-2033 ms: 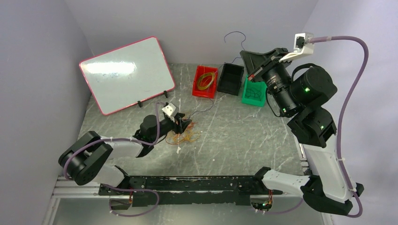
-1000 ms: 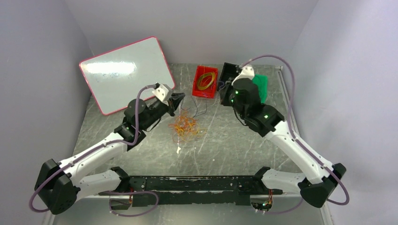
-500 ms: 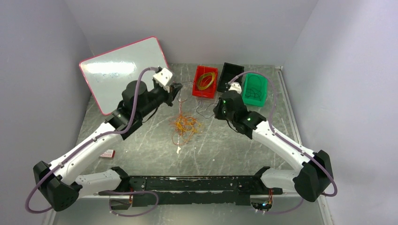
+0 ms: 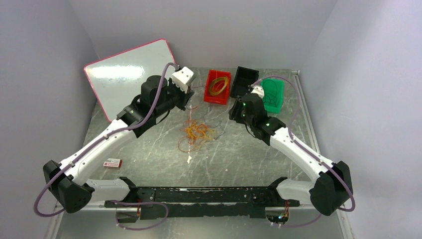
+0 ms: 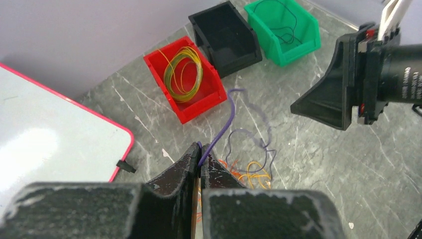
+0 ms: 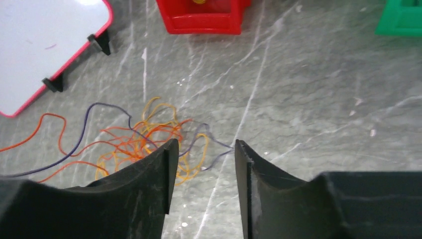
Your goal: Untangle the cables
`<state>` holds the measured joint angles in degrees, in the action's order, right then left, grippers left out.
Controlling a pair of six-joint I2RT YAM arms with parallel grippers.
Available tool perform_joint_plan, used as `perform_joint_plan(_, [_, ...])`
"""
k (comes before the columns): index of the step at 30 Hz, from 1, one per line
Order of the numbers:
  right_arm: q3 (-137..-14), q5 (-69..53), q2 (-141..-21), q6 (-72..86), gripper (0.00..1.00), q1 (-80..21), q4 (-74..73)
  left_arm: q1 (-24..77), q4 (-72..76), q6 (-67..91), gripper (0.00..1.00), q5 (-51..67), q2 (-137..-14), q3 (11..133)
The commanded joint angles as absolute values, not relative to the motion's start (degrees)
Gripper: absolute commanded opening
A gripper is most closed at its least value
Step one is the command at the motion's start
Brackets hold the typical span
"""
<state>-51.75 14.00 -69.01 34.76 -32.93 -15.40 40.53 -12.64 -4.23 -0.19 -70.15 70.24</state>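
Note:
The cables lie as a hand-sized tangle of orange-red, yellow and dark purple loops mid-table; they also show in the right wrist view and the left wrist view. My left gripper is raised behind the tangle, its jaws shut on a dark purple cable that trails down into the tangle. My right gripper is open and empty, low at the tangle's right edge, with the purple cable's loop end between and beyond its fingers.
At the back stand a red bin holding a yellow coil, a black bin and a green bin with a dark cable. A whiteboard leans at back left. A small red-white item lies front left.
My left gripper rose from the tangle and moved back, drawing the purple cable up. My right arm came down from high at the back right to the tangle's right side.

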Motion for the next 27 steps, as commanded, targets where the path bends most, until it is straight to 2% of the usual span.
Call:
perform_joint_plan(1, [-52.91,15.94,-65.06,33.33,0.56,-32.17,-15.34,40.37,-14.39,-3.04,0.07,0.13,-71.64,72.07])
perform_joint_plan(3, [-52.43,15.38,-61.42,33.07,0.64,-32.17,-15.16,40.34,-14.88,-2.78,0.07,-0.28,-72.48,72.85])
perform_joint_plan(5, [-51.8,13.73,-57.91,32.29,0.66,-32.19,-14.62,40.42,-14.89,-2.44,0.07,-1.03,-73.12,73.15])
perform_joint_plan(12, [-45.05,-8.73,-48.45,31.84,0.64,-35.12,-1.21,40.34,-14.49,-1.31,0.07,-2.12,-75.06,74.36])
perform_joint_plan(20, [-42.67,-1.26,-57.6,34.67,0.62,-50.66,9.45,40.39,-14.4,-0.45,0.07,-1.42,-76.28,75.53])
perform_joint_plan(27, [-43.11,6.48,-69.37,37.19,0.64,-53.48,22.04,40.38,-14.39,0.02,0.07,-1.16,-76.05,75.37])
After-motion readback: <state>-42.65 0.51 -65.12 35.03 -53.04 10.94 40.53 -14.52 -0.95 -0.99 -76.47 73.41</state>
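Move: The left gripper keeps the purple cable pinched; its strands hang about 17 cm to the right hand's left, roughly level with it fore-and-aft and a couple of cm lower in mid-drop. The tangle they run into lies 16 cm left of the right hand, 2 cm back and some 16 cm below; the red bin is 20 cm ahead, 6 cm left. From the left hand, the strands drop straight below, middle 15 cm down. The left fingers stay shut on the purple cable, sinking about 3 cm with it. The empty right hand, already parted, opens wider and swings some 15 cm left and 10 cm back towards the hanging strands, rising about 12 cm and then dipping 7 cm, while its wrist turns some 30 degrees counter-clockwise, tips up a little and rolls left side up. ##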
